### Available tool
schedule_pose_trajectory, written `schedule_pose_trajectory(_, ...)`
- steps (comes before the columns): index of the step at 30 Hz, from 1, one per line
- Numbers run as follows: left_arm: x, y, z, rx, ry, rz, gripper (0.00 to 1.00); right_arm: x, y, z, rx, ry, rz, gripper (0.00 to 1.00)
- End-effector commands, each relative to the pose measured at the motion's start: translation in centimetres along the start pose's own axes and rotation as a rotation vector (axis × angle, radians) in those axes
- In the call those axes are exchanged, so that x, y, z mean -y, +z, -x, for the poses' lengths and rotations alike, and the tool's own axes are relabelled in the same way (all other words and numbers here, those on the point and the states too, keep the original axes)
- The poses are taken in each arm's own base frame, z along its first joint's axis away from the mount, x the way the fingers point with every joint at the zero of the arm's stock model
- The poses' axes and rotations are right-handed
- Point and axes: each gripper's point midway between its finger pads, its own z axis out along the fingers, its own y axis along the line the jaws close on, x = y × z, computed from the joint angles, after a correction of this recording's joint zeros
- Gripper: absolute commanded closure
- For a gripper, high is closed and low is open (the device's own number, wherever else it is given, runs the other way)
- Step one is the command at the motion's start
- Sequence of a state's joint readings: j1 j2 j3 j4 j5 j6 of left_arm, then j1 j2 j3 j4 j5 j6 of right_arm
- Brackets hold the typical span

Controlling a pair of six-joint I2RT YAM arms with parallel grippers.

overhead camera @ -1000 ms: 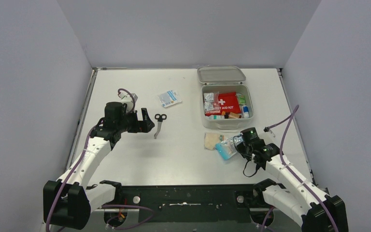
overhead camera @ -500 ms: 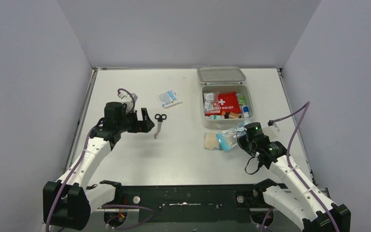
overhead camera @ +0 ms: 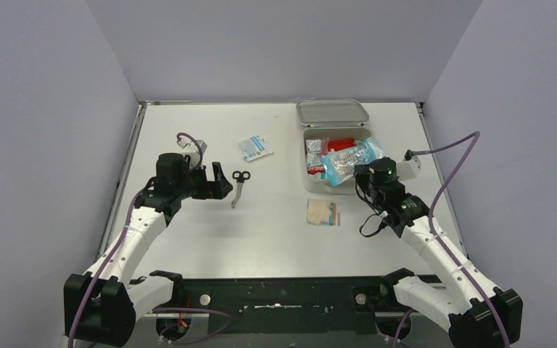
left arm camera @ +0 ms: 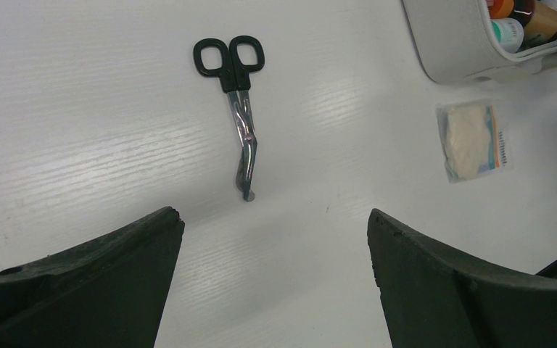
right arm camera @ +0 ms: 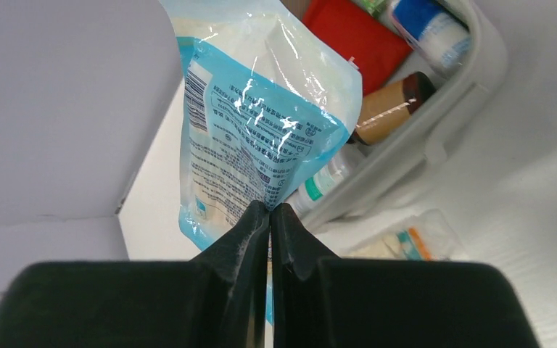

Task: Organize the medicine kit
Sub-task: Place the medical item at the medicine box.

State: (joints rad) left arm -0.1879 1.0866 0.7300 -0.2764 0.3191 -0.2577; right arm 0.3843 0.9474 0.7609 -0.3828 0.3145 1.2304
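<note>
The medicine kit (overhead camera: pixel 368 133) is a pale grey box at the back right, its lid (overhead camera: pixel 331 112) open behind it, with a red pouch (overhead camera: pixel 341 144) and small bottles inside. My right gripper (overhead camera: pixel 357 174) is shut on a blue and clear packet (overhead camera: pixel 348 159), held above the kit's front half; the right wrist view shows the packet (right arm camera: pixel 254 138) pinched at its lower edge by my right gripper (right arm camera: pixel 269 207). My left gripper (overhead camera: pixel 221 180) stands open just left of black-handled scissors (overhead camera: pixel 239 185), which lie flat ahead of my left gripper (left arm camera: pixel 274 217) as the scissors (left arm camera: pixel 238 109).
A clear gauze packet (overhead camera: pixel 323 212) lies in front of the kit. A small white and blue sachet (overhead camera: pixel 254 147) lies behind the scissors. Grey walls close in the table on three sides.
My right gripper has lifted the blue packet off the table and carried it back and up over the kit. The left arm has not moved.
</note>
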Motion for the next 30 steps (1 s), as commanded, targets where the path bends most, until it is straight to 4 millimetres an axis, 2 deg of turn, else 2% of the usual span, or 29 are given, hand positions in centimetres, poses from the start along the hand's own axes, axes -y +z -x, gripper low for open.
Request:
schedule_pose_trajectory(1,1.2,-0.2,1.2,0.046,0.035,-0.050,0.03,-5.5,1.6,3.7,0.150,0.141,0.175,1.00)
schedule_pose_trajectory(5,1.2,-0.2,1.1,0.040,0.036,-0.056,0.03,-5.9,4.8,4.6,0.176,0.215,0.154,1.00)
schedule_pose_trajectory(10,1.1,-0.3,1.2,0.046,0.040,-0.045,0.03,-4.1,9.2,5.0,0.183,0.320,0.116,1.00)
schedule_pose_trajectory(15,0.9,-0.3,1.2,0.046,0.045,-0.033,0.03,-3.9,12.7,4.2,0.120,0.366,0.120,1.00)
schedule_pose_trajectory(22,0.8,-0.3,1.3,0.047,0.047,-0.024,0.03,-3.0,15.5,1.7,0.047,0.383,0.092,1.00)
schedule_pose_trajectory(30,0.7,-0.3,1.3,0.044,0.046,-0.021,0.03,-2.2,17.9,0.7,0.029,0.394,0.053,1.00)
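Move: The medicine box, where the blue packet in the right hand is bound, has its middle about 12 cm ahead of that hand, 4 cm to its left and 13 cm below. The red first aid kit lies near that middle; the brown bottle is just inside the near wall, roughly 5 cm ahead, 1 cm left and 14 cm down. The beige bag is some 8 cm back, 9 cm left, 16 cm down. From the left hand the box is about 14 cm ahead, 37 cm right, 9 cm below. The blue packet, still pinched by its edge in the right hand's shut fingers, is carried forward about 14 cm over the box's near wall and, after a slight rise, lowered to end some 10 cm below its start, over the red first aid kit. On the way the hand swings a little right and back, rolls its left side up some 15 degrees and turns about 10 degrees clockwise; the fingers keep their hold. ##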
